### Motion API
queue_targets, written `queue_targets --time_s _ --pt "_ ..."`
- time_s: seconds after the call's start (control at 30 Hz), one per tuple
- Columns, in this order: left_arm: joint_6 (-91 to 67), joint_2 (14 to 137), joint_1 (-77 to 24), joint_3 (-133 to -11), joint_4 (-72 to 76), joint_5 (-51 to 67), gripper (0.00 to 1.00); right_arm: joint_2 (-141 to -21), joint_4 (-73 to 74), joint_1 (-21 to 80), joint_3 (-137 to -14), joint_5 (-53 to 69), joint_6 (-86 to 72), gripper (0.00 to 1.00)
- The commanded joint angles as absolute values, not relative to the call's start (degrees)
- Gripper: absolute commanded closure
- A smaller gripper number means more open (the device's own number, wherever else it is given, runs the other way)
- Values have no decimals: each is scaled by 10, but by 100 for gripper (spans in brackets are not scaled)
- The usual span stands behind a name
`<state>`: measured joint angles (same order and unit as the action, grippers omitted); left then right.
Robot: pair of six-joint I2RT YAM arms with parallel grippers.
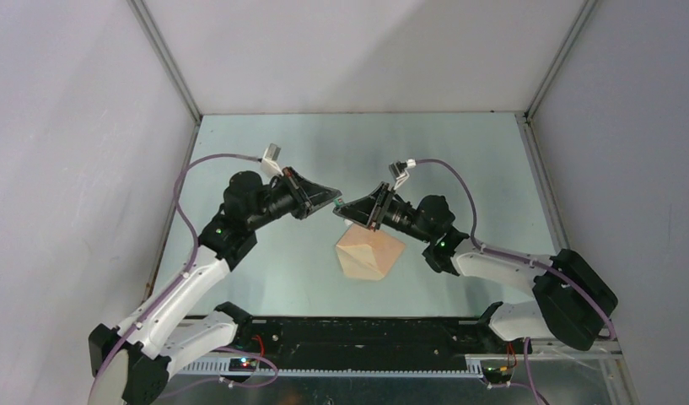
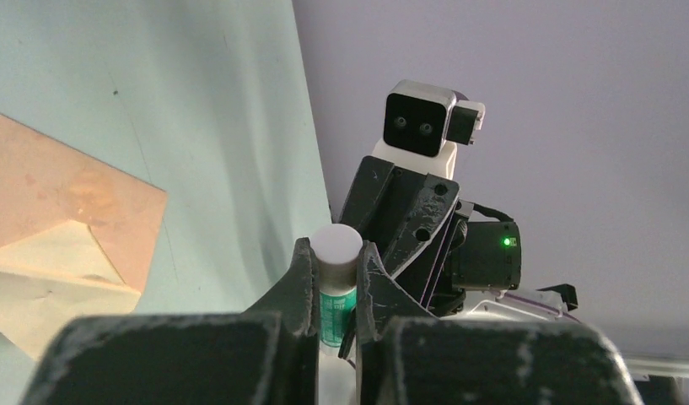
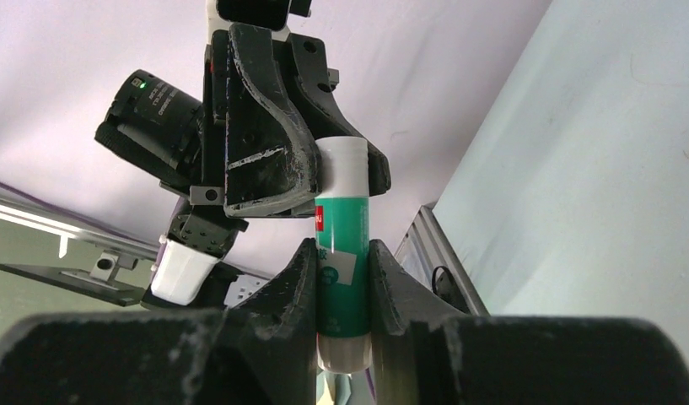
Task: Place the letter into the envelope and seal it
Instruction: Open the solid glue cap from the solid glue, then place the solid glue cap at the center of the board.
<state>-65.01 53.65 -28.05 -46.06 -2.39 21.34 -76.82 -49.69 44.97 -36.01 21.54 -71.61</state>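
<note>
A green glue stick (image 3: 341,236) with a white cap (image 2: 336,245) hangs in the air between my two grippers. My left gripper (image 2: 336,256) is shut on the cap end. My right gripper (image 3: 341,257) is shut on the green body. In the top view the left gripper (image 1: 326,201) and right gripper (image 1: 347,208) meet tip to tip above the table. The tan envelope (image 1: 370,253) lies flat just below them, with its flap open and the cream inside (image 2: 45,283) showing. The letter is out of view.
The teal table (image 1: 459,143) is boxed in by grey walls on three sides. A metal rail (image 1: 366,333) with both arm bases runs along the near edge. The right wrist camera (image 2: 418,126) faces the left wrist view.
</note>
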Motion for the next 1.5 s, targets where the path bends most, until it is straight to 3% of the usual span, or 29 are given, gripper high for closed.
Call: queue_targets --time_s 0.0,0.37,0.83,1.1,1.23,1.3,1.47 --pt "-625 544 -224 -482 11 146 100 -709 -474 458 -328 196 -729 100" --pt "-627 591 -195 -507 9 97 100 -620 -384 495 -308 134 -687 100" --pt "-691 611 -158 -518 4 56 100 -624 -413 520 -289 123 -683 100" --pt "-638 624 -141 -550 -56 73 100 -620 -410 523 -287 119 -675 100" --pt "-512 646 -147 -598 -188 -14 100 -587 -341 504 -288 104 -651 100" --pt "-429 662 -162 -613 -245 -130 100 -565 -295 496 -288 95 -636 100" --pt "-376 735 -189 -614 -328 -263 100 -514 -203 473 -288 84 -605 100"
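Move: Both grippers already share the solid glue: the left pinches its cap, and the middle of the glue's body lies about 4 cm back from the left hand and 2 cm lower. The right grips the body; from it the cap sits some 4 cm ahead and 3 cm higher. The envelope lies on the table roughly 8 cm to the right of the right hand, about level with it fore and aft, some 22 cm below. Keep both grips shut and ease the two grippers together some 2 cm right and down, straining at the cap. Then jerk the left gripper forward and left, about 9 cm each way, while the right draws the body back a few cm. Carry the cap on left and down, rolling the left side up some 30 degrees, and shift the right gripper a few cm right. ##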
